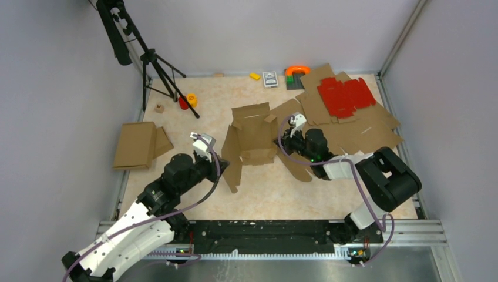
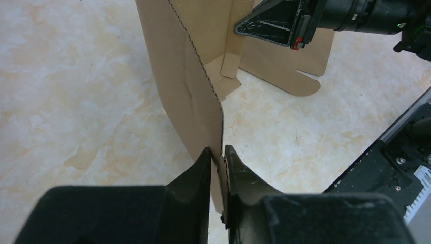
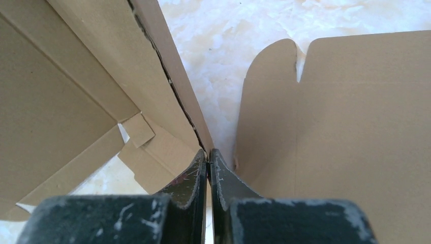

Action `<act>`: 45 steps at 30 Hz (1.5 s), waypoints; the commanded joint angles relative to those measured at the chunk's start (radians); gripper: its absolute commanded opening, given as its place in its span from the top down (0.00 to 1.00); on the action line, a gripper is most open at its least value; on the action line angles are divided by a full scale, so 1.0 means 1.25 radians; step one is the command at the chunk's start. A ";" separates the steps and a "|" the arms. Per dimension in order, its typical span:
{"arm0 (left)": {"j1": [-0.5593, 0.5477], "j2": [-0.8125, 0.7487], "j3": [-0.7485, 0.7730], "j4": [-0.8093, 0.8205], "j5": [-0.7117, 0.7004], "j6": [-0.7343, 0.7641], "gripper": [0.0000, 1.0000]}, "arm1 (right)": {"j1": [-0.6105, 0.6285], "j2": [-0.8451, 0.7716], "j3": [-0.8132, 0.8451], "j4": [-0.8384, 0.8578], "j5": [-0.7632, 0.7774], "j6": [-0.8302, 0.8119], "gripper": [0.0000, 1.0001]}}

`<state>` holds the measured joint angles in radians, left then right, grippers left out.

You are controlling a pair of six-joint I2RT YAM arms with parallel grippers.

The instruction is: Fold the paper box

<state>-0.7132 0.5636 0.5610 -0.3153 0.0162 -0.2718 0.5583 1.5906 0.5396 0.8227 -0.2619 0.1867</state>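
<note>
The paper box (image 1: 252, 138) is a brown cardboard piece in the middle of the table, half raised, with walls standing and flaps spread. My left gripper (image 1: 225, 166) is at its left flap. In the left wrist view that gripper (image 2: 217, 154) is slightly open around the upright flap's edge (image 2: 195, 96), with cardboard between the fingers. My right gripper (image 1: 282, 141) is at the box's right side. In the right wrist view it (image 3: 209, 152) is shut, its tips pinching the end of a standing wall (image 3: 152, 76). A flat panel with a rounded tab (image 3: 345, 127) lies just right of it.
Flat cardboard sheets (image 1: 364, 129) are piled at the back right with a red die-cut sheet (image 1: 345, 96) on top. A folded cardboard piece (image 1: 136, 145) lies at the left. A tripod (image 1: 154, 64) stands at the back left, with small items (image 1: 270, 79) along the far edge.
</note>
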 commanded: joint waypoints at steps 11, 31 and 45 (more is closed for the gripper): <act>0.000 0.078 0.119 -0.054 -0.201 0.069 0.37 | 0.016 -0.031 -0.020 0.045 -0.034 -0.033 0.99; 0.166 0.245 0.456 -0.360 -0.052 0.273 0.01 | 0.016 -0.081 -0.031 0.012 -0.066 -0.111 0.98; 0.256 0.564 0.682 -0.331 -0.056 0.491 0.02 | 0.016 -0.085 -0.041 0.033 -0.090 -0.108 0.98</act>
<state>-0.4545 1.2404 1.2919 -0.7971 -0.0296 0.2687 0.5678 1.5249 0.4980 0.8005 -0.3470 0.0624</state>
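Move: The left side panel of the paper box stands on edge, its upper near edge still in the left fingers; the panel's middle is about 2 cm ahead, 2 cm to the right and 8 cm below that hand. From there the box floor lies some 10 cm ahead, 10 cm right and 15 cm down, the back flap about 20 cm ahead and 9 cm right. The right hand pinches the right wall; the panel's middle is roughly 16 cm to its left and 4 cm back. The left side panel is let go as the left fingers spread wide; the hand slips forward and left, climbs almost 8 cm while carrying on the same way, then pushes forward and sinks with open fingers, ending about 11 cm farther out, 5 cm left and 4 cm higher. It rolls some 35 degrees, fingers pointing more steeply down. The right hand keeps its pinch on the right wall, drawing back about 2 cm. ##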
